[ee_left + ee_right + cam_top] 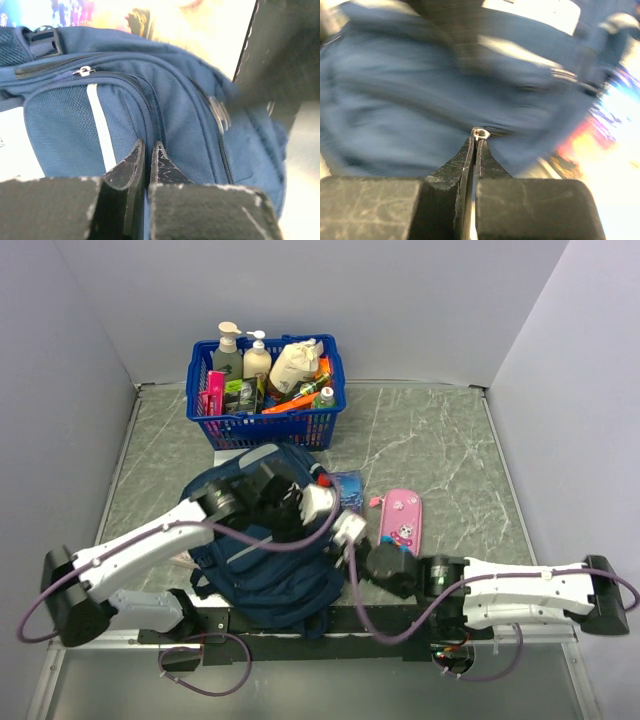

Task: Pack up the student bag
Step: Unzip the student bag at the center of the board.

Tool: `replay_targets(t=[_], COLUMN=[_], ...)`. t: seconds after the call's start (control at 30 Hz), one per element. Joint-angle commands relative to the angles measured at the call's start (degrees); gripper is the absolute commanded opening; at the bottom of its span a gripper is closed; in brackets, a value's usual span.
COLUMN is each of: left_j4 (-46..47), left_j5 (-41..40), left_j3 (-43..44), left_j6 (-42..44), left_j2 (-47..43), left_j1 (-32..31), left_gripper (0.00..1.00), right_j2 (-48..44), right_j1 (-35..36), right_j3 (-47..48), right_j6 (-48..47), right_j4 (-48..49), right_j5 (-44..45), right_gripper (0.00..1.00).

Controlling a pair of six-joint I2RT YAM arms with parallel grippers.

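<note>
The student bag [262, 575] is a navy backpack lying between the two arms at the table's near edge. In the left wrist view its front pocket [65, 125] shows a pale stripe. My left gripper [148, 145] is shut, its tips pinching the bag's fabric at a seam beside a zipper; from above, this left gripper [268, 492] sits on the bag's upper part. My right gripper [477, 137] is shut on a small metal zipper pull [481, 133] of the bag. From above, the right gripper [298, 508] reaches in from the right.
A blue mesh basket [265, 425] of bottles and tubes stands at the back. A pink pencil case [400, 520] and a small blue item [348, 488] lie just right of the bag. Grey walls close in both sides of the table.
</note>
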Motion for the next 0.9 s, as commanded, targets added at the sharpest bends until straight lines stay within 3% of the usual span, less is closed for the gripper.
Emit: replay_targets(t=[0.0,0.23,0.4,0.63,0.87], left_j4=[10.46,12.65,13.88,9.67,10.98], left_j5=[-2.75,-0.80,-4.05,-5.64,-3.71], left_j3=[7.67,6.27,9.52,26.37,35.45], left_j6=[-12.55,-18.79,-22.75,-28.29,-32.33], left_j2=[5.43,4.82,8.07,17.38,22.57], left_j1=[5.14,6.39,7.44,10.51,11.84], left_gripper=[0.01,0.01,0.01,0.01,0.01], right_j2=[1.92,-4.32,2.96,13.25,18.42], right_j1=[8.79,8.89,10.29,11.08,10.91], right_j3=[0.90,-5.88,0.26,10.45,14.95], right_j6=[-6.96,-7.74,-11.43,-11.17,-14.77], right_j4=[9.75,17.94,16.10,10.83,10.29], right_j5=[0.80,5.12,1.08,-3.31,-8.59], right_gripper=[0.00,0.00,0.00,0.00,0.00])
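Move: The right fingers hold the zip pull on the bag's right side. The zip's still-closed end lies some 22 cm to that hand's left, 6 cm back and a little lower; the pencil case is about 17 cm to its right, 4 cm ahead and 13 cm below. From the left hand, already pinching the bag's panel seam, the Jane Eyre book is roughly 7 cm ahead, 10 cm right and 14 cm below, and the basket some 30 cm ahead, 7 cm left and about 8 cm below. Keep the zip pull pinched and drag it along the zip with the right hand, easing back first, then mostly left, about 8 cm in all and rising slightly. Meanwhile keep the left pinch on the seam and draw the bag forward, rightward and up, roughly 11 cm, against the right hand's pull, hurrying in the second half and turning the wrist some 35 degrees, largely counter-clockwise. ##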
